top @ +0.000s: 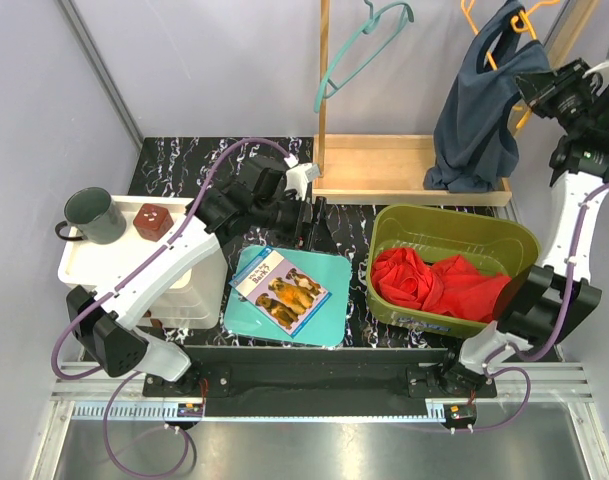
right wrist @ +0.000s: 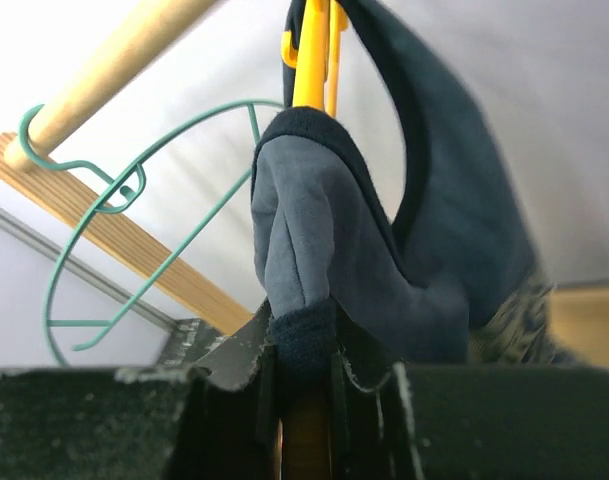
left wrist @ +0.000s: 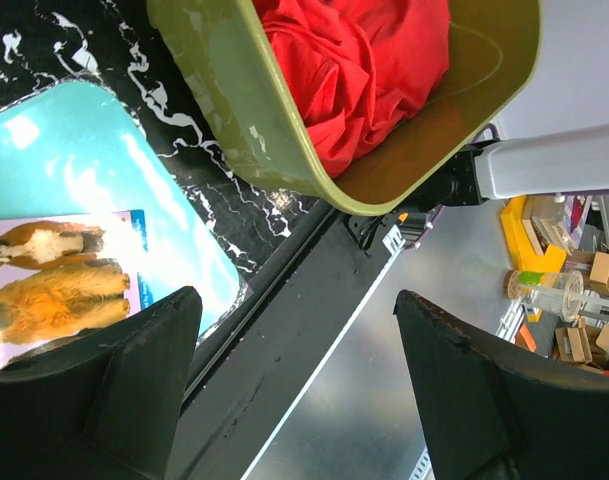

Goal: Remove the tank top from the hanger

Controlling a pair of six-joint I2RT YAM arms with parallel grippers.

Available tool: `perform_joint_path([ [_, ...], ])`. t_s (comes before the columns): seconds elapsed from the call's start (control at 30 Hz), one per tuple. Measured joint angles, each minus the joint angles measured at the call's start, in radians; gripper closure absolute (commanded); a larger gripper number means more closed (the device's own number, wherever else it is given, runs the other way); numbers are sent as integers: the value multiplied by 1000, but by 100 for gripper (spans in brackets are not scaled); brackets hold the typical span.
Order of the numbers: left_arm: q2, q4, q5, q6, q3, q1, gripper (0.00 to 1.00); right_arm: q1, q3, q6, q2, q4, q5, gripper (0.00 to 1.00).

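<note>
A dark blue tank top (top: 476,110) hangs from an orange hanger (top: 524,25) at the upper right of the top view, its lower part draped on the wooden rack base. My right gripper (top: 532,88) is raised beside it and shut on a strap of the tank top (right wrist: 299,300); the orange hanger (right wrist: 310,50) runs up between the fabric in the right wrist view. My left gripper (top: 306,222) hovers high over the middle of the table, open and holding nothing, its fingers (left wrist: 114,370) wide apart.
An empty teal hanger (top: 359,45) hangs on the wooden rod (top: 324,80). An olive bin (top: 509,245) holds red cloth (top: 434,282). A teal tray (top: 329,270) carries a picture book (top: 280,288). A white tray (top: 89,265) at left bears a grey mug (top: 92,216) and red die (top: 153,221).
</note>
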Motion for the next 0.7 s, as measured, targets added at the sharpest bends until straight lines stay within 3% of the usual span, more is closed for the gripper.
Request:
perform_joint_path([
  [0.33,0,14,31,-1,3,0,17,37,-198,237,-147,2,93,100],
  [0.7,-10,18,29,24,24,1,17,284,-390,195,-378,-242,253,100],
])
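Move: The right gripper already pinches the grey tank top together with its orange hanger at the shoulder. The empty left gripper, towards which they are carried, waits about 37 cm to its left, 27 cm back and 20 cm lower. The green basket sits 25 cm back, 9 cm left and some 43 cm below the right hand; the teal hanger hangs 30 cm left, 6 cm farther out, at nearly the same height. From the left hand, the tank top lies 24 cm ahead and 31 cm right, about level. Keep the right gripper's pinch on the tank top's shoulder and the orange hanger and carry both away from the right side of the rack: start with a slight dip and draw back, then sweep faster to the left, about 12 cm in all, coming back some 8 cm and down 6 cm towards the left gripper. Roll the wrist so its left side rises and tip the fingers down, each by roughly 15 degrees. ##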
